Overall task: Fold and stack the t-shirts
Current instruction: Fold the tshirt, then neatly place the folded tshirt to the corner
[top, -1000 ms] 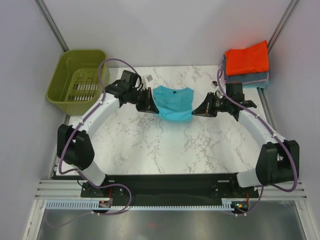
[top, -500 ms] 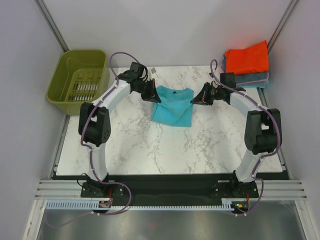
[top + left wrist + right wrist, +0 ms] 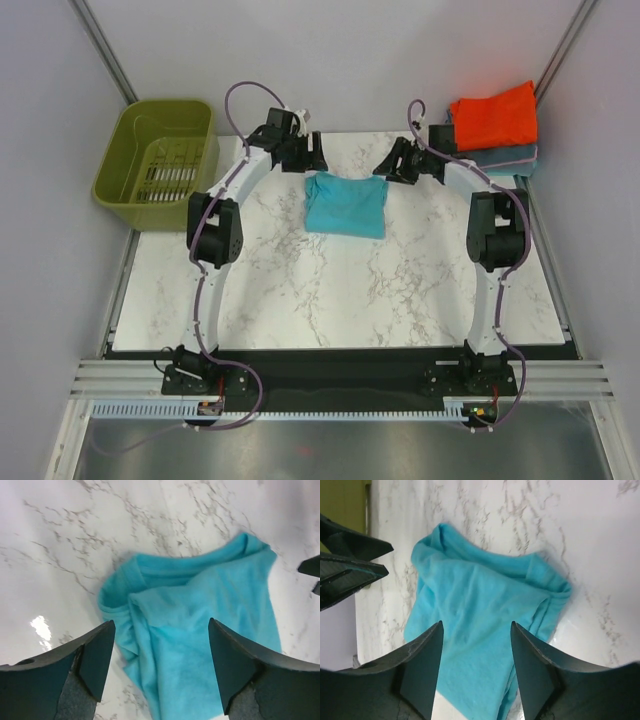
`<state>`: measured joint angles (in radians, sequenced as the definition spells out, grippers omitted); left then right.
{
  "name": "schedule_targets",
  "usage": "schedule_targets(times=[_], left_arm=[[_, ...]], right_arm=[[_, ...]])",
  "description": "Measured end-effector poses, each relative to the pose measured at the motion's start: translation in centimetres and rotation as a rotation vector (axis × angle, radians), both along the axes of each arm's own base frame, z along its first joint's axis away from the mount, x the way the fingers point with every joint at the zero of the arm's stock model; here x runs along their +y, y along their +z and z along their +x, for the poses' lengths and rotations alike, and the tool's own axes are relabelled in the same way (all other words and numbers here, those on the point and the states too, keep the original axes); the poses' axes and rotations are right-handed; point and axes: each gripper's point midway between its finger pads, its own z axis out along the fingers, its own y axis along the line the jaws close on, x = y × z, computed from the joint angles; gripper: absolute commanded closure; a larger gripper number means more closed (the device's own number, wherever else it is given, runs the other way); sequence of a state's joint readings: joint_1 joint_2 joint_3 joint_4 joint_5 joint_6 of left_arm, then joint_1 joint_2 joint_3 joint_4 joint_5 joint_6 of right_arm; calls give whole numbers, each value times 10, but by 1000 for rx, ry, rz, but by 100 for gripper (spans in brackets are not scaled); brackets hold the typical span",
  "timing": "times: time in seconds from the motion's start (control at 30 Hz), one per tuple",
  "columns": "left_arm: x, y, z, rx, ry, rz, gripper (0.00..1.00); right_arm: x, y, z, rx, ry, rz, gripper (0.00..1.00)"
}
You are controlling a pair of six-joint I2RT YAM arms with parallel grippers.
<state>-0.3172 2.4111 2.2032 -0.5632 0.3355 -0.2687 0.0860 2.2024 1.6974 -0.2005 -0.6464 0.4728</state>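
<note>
A teal t-shirt lies folded in half on the marble table, near the far middle; it also shows in the left wrist view and the right wrist view. My left gripper hovers open and empty just beyond the shirt's far left corner. My right gripper hovers open and empty just beyond its far right corner. A bright orange-red folded shirt lies on a grey-blue folded shirt at the far right corner.
An olive-green plastic basket stands off the table's far left corner. The marble table has walls close on the left, right and back.
Both grippers carried the shirt's near edge towards the far edge, folding it in half, then let go. Both arms now reach further away and the jaws are open.
</note>
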Motion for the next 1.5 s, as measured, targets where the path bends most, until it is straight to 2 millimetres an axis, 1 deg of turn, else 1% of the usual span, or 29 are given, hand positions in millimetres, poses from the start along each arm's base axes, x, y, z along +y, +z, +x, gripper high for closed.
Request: schedule_targets(times=[0.03,0.1,0.17,0.23,0.3,0.33,0.4,0.47,0.53,0.57,0.67,0.73,0.77,0.9,1.03,1.1,1.17,1.27,1.37,1.5], left_arm=[[2,0,2,-6,7,9,14],[7,2,6,-26,27,39,15],[9,14,7,-53,25,43,16],[7,35,2,-80,7,23,19],[1,59,-10,-100,-35,-17,21],[-3,72,-19,-106,-64,-45,21],[-14,91,-34,-121,-124,-97,22],[-26,100,-52,-109,-195,-150,22],[-37,94,-69,-72,-259,-191,23],[-41,85,-77,-40,-283,-204,23],[-50,47,-99,79,-330,-220,22],[-54,26,-106,140,-344,-222,22],[-55,13,-109,169,-350,-220,22],[-57,-13,-115,229,-359,-211,22],[-58,-26,-116,255,-359,-208,22],[-58,-33,-117,267,-356,-205,22],[-58,-41,-117,282,-354,-202,22],[-57,-51,-118,299,-349,-196,22],[-57,-53,-118,303,-348,-195,22],[-57,-53,-118,303,-347,-194,22]], right_arm=[[-2,-1,3,-5,-4,-12,33],[-8,3,6,-20,-9,-35,31],[-17,17,7,-53,-14,-49,31],[-29,31,1,-72,-25,-55,31],[-38,40,-12,-76,-32,-48,31],[-44,41,-21,-67,-34,-41,31],[-52,34,-37,-38,-35,-16,31],[-54,15,-52,27,-32,15,31],[-49,-9,-68,118,-18,69,32],[-46,-22,-75,167,-11,97,32],[-35,-51,-80,258,7,164,32],[-30,-63,-82,305,15,201,32],[-27,-63,-81,317,26,229,32],[-24,-59,-68,296,25,254,32],[-21,-59,-65,288,26,258,32],[-17,-60,-66,287,33,255,32],[-9,-62,-68,290,52,259,32],[9,-63,-72,291,92,262,33],[25,-63,-73,292,133,272,33],[37,-64,-71,290,158,279,34]])
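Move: The folded t-shirt's middle lies about 10 cm back from the left hand, 6 cm to its right and 6 cm below. From the right hand it is roughly 9 cm back, 10 cm left and 6 cm below. The green basket stands some 40 cm to the left hand's left and about 3 cm back, near hand height; the stack of folded clothes is about 27 cm to the right hand's right, 7 cm farther out and about level with the hand. The open left hand lifts about 10 cm, arcs back some 12 cm and right over the shirt's far edge, then comes down with fingertips on the middle of the cloth, turning some 20 degrees clockwise and tipping downward. The right hand, also open, hops up, back and out to the right, drops by the shirt's right side, then slides about 6 cm left down low, one finger pushing in against that edge. ##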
